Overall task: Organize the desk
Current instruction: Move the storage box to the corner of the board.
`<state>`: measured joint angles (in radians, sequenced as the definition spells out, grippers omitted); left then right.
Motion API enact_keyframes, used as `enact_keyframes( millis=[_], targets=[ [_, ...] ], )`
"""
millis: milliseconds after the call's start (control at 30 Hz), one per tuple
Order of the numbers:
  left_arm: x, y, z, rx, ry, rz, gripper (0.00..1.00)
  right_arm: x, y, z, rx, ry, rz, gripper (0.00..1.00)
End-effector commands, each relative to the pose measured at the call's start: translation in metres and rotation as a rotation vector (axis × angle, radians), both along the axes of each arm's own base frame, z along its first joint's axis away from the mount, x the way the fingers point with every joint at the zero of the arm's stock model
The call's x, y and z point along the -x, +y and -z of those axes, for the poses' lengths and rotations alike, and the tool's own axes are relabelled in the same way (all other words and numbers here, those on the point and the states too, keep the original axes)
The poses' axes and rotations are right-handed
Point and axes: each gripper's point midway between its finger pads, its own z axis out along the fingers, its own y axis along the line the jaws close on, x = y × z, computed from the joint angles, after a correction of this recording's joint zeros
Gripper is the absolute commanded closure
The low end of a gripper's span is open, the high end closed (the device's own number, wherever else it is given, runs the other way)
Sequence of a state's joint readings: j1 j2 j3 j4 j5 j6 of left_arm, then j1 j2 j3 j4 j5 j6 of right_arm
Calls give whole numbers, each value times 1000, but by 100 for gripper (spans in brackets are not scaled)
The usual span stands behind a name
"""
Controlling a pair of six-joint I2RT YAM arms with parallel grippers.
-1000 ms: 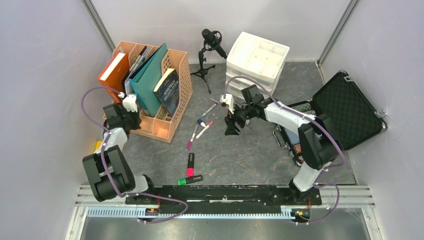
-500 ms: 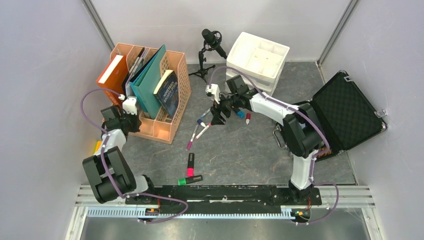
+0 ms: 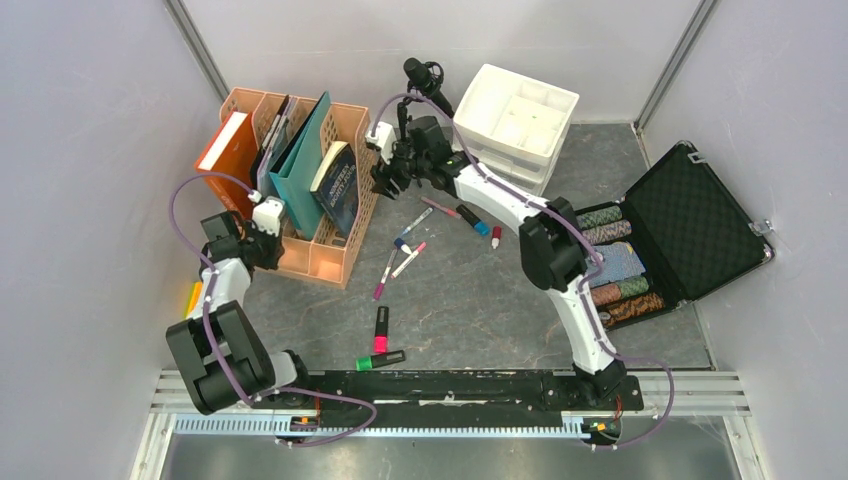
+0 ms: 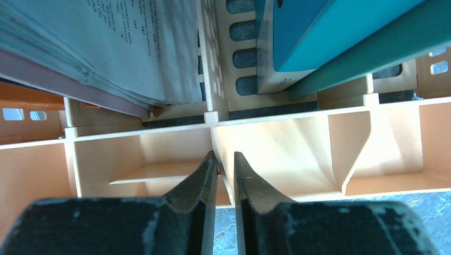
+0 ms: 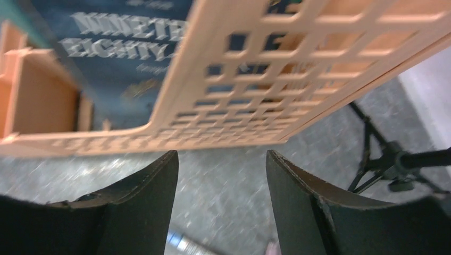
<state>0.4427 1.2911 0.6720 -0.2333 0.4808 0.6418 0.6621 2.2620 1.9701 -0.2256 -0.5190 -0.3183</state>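
The desk [image 3: 480, 300] is dark grey stone pattern. A peach file organizer [image 3: 362, 128] stands at its far left, holding an orange book [image 3: 225, 145], a teal folder [image 3: 300, 160] and a dark blue book [image 3: 338, 185]. My left gripper [image 3: 274, 244] is at the organizer's near low front. In the left wrist view its jaws [image 4: 224, 156] stand slightly open astride a thin divider wall [image 4: 220, 159], with a small gap on the right side. My right gripper [image 3: 385, 180] hovers beside the organizer's lattice side wall [image 5: 276, 69], open [image 5: 220, 156] and empty.
Pens and markers lie loose mid-desk: a pink pen [image 3: 440, 208], a blue-capped marker [image 3: 474, 220], a pink marker [image 3: 381, 328], a green-capped one [image 3: 380, 360]. A microphone on a tripod [image 3: 425, 78] and white drawers [image 3: 515, 110] stand at the back. An open black case [image 3: 700, 210] lies right.
My right arm swept from mid-desk left and away to the organizer's right side, jaws narrowing a little. My left jaws parted slightly around the divider wall.
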Motion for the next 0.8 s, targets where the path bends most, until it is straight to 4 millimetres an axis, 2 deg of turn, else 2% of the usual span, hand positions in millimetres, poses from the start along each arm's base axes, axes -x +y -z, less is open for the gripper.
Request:
enact_keyframes(
  millis=[0,133,267,367,533,767],
  targets=[
    [71,-11,46,14,312,4,77,-50,20,-15,-51,-132,115,35],
    [72,-10,42,6,299,-17,70,-64,30,-12,-33,-226,129,42],
    [74,-10,37,6,283,-33,61,-75,36,-14,-44,-275,147,54],
    [76,-10,33,-11,263,-40,53,-80,44,-24,-85,-300,147,57],
    [77,-8,24,-42,223,-51,30,-85,61,-47,-182,-343,151,61],
    [73,-6,3,-72,141,-69,10,-85,74,-68,-286,-381,126,63]
  ],
)
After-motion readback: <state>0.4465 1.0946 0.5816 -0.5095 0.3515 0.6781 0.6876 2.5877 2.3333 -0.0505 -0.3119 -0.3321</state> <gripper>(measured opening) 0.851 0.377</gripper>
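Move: Some 20 cm to the right hand's left, 2 cm back and 3 cm lower, lies the storage box's middle; its right wall is much closer. The blue book in the box stands about 10 cm to its left, the microphone stand roughly 12 cm ahead and 6 cm to its right. From the left hand, at the front tray, the box's middle is about 13 cm ahead, 4 cm right and 5 cm higher; the yellow tool is 15 cm left, 8 cm back. Reaching along and into the storage box's perforated right wall, the right hand goes about 8 cm forward and half as far left, sinking slightly, swinging clockwise and closing its fingers partway as it bears on the wall. The left hand, already loosened at the front tray's divider, opens wide, then quickly backs some 7 cm clear of the tray, its fingers tipping about 10 degrees further down. ##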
